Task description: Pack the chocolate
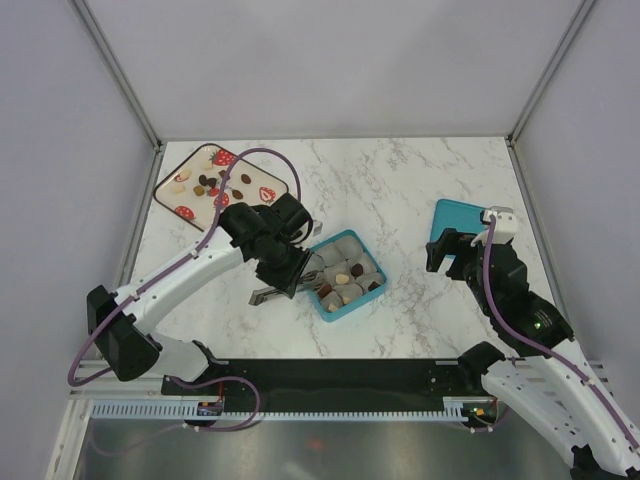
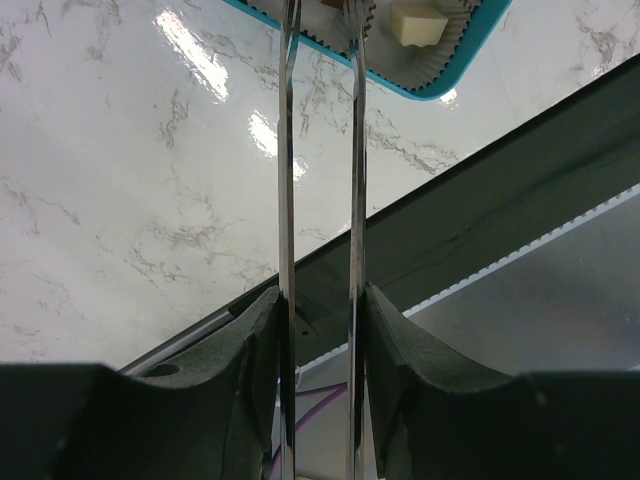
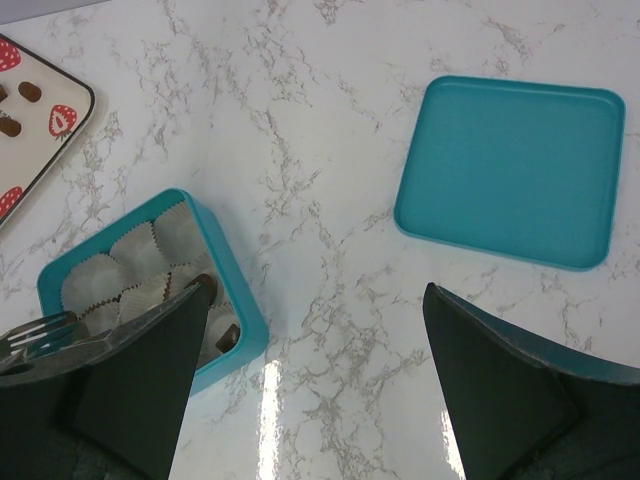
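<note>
Several dark, light brown and cream chocolate pieces lie on the strawberry-print tray at the back left. More chocolate sits in paper cups inside the teal box at the table's middle. My left gripper is partly open, holding metal tongs, whose two blades stand slightly apart with their tips over the box's near-left corner. A cream piece rests in a cup there. My right gripper hangs open over bare marble between the box and the lid.
The teal lid lies flat at the right, partly under my right arm. Grey walls with metal posts close in the table on three sides. A black rail runs along the near edge.
</note>
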{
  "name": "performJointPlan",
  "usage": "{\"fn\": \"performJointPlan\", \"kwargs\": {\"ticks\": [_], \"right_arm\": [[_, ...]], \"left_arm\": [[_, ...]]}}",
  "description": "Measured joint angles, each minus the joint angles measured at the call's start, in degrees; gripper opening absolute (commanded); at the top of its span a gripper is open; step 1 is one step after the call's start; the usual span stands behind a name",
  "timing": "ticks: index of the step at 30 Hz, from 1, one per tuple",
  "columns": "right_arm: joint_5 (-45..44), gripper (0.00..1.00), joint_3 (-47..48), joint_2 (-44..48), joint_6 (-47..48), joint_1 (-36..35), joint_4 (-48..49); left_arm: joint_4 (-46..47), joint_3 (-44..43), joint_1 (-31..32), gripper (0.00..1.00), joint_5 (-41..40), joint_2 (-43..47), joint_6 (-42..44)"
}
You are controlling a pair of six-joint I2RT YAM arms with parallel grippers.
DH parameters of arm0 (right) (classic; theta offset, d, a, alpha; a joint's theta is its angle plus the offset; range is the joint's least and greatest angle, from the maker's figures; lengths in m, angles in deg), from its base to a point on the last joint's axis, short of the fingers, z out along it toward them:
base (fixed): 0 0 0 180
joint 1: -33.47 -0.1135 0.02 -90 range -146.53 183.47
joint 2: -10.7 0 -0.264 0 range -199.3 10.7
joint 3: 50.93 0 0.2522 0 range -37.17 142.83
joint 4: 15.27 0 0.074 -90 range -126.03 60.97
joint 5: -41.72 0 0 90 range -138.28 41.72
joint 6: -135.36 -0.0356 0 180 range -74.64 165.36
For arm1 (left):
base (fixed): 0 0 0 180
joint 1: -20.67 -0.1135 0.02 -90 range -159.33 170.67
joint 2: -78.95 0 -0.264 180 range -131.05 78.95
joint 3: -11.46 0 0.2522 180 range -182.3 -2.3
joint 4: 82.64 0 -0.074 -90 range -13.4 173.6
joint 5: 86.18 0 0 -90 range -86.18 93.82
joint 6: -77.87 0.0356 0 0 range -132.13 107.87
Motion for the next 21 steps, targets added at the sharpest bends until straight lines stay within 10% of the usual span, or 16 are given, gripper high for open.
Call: {"fn": "performJointPlan", "kwargs": {"ticks": [21], "right_arm": [[0.07, 0.97, 0.7, 0.61, 0.0, 0.0, -0.17]], "left_arm": [[2.25, -14.08, -9.14, 0.45, -9.73, -3.34, -1.55]]}}
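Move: The left hand holds the tongs over the near-left side of the teal box. The tray's nearest chocolate is about 27 cm ahead, 15 cm left and 11 cm below; a second tray piece lies roughly 5 cm beyond it and 2 cm to its right. The brown chocolate between the tong tips is 8 cm right, 2 cm ahead and 11 cm below; the box's middle is 12 cm right and 6 cm ahead. From the right hand, that tray chocolate is roughly 48 cm left, 20 cm ahead and 18 cm below. Starting slowly, then speeding up, the left hand goes forward about 9 cm and up about 6, drawing the open tongs clear of the brown chocolate and out of the box towards the strawberry tray. The rise flattens late as it swings slightly left; the wrist tips the fingers outward and turns counter-clockwise, each some 15 degrees. The fingers keep their hold on the tongs. ##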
